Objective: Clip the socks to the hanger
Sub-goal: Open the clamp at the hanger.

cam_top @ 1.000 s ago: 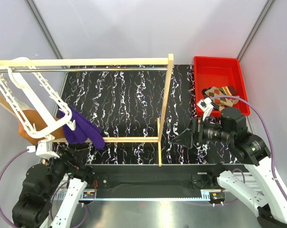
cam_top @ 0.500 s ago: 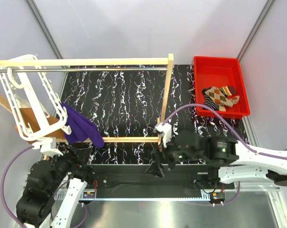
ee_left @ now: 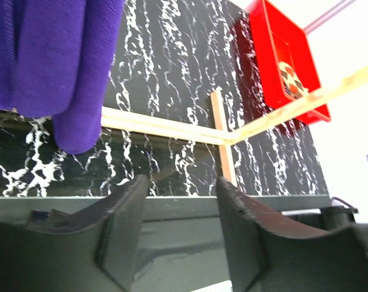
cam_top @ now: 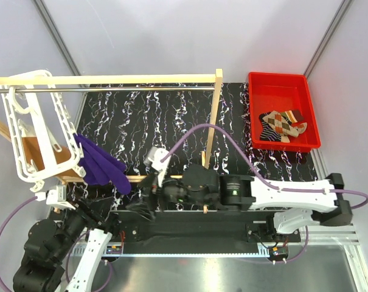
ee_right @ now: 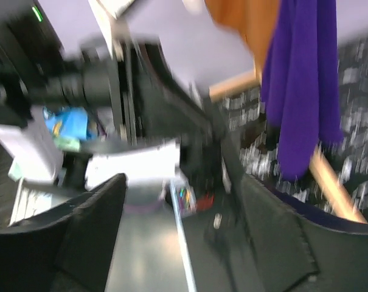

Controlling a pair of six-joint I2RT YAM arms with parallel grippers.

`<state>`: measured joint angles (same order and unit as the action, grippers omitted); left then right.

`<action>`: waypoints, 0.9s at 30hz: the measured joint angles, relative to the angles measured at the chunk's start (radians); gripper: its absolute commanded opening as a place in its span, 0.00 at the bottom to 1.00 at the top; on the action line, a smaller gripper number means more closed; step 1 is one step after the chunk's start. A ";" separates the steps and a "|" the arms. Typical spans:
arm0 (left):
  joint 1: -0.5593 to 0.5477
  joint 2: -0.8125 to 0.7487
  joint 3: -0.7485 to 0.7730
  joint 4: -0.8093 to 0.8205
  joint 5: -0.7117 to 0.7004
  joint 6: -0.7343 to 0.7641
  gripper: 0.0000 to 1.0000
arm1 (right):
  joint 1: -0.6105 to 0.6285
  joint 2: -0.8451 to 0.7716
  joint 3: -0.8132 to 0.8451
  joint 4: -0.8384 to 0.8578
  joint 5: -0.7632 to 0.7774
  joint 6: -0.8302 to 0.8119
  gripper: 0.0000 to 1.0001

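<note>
The white hanger [cam_top: 41, 131] hangs from the metal rod at the far left. A purple sock [cam_top: 98, 163] dangles from its near edge, and an orange-brown sock [cam_top: 41, 155] shows behind its lattice. More socks [cam_top: 283, 125] lie in the red bin. My right arm reaches far left along the near edge; its gripper [cam_top: 138, 204] is open and empty, just right of the purple sock [ee_right: 302, 85]. That view is motion-blurred. My left gripper [cam_top: 92, 210] sits below the purple sock [ee_left: 44, 61], jaws [ee_left: 180, 201] apart with nothing between them.
A wooden frame [cam_top: 211, 131] with a metal rod [cam_top: 111, 89] spans the black marbled table; its lower rail [ee_left: 165, 128] runs under the sock. The red bin [cam_top: 284, 91] stands at the back right. The left arm's gripper is close to the right gripper.
My right arm has swung from beside the red bin across to the left, near the purple sock. The hanger has turned on the rod. My left jaws have narrowed.
</note>
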<state>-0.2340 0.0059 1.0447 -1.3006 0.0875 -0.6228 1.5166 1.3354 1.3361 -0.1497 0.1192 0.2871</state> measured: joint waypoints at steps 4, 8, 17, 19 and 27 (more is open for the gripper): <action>0.000 0.000 0.021 -0.019 0.027 -0.008 0.50 | 0.000 0.107 0.106 0.124 -0.001 -0.100 0.61; 0.000 0.000 0.035 -0.046 0.058 -0.016 0.50 | -0.003 0.202 0.192 0.212 -0.004 -0.175 0.58; 0.000 0.000 0.114 -0.069 0.077 -0.019 0.49 | -0.051 0.364 0.259 0.383 -0.008 -0.283 0.73; 0.000 0.000 0.135 -0.069 0.095 -0.010 0.49 | -0.060 0.389 0.259 0.419 -0.009 -0.304 0.69; 0.000 0.000 0.219 -0.075 0.156 0.057 0.49 | -0.068 0.423 0.246 0.580 -0.032 -0.364 0.58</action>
<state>-0.2340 0.0059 1.2636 -1.3758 0.2440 -0.5655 1.4487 1.7580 1.5826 0.4305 0.0875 -0.0765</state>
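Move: The right hand, empty, faces the hanger's near-right clamp, about 18 cm to its left, 6 cm ahead and 8 cm above. The purple sock hangs some 13 cm left, 10 cm ahead, its middle 4 cm below; the brown sock about 25 cm left, 9 cm ahead, roughly level in height. From the left hand that clamp lies about 10 cm ahead, 6 cm left, 14 cm up. Right hand reaches some 12 cm left towards the clamp, fingers tipping up and narrowing; left backs off, rising. ##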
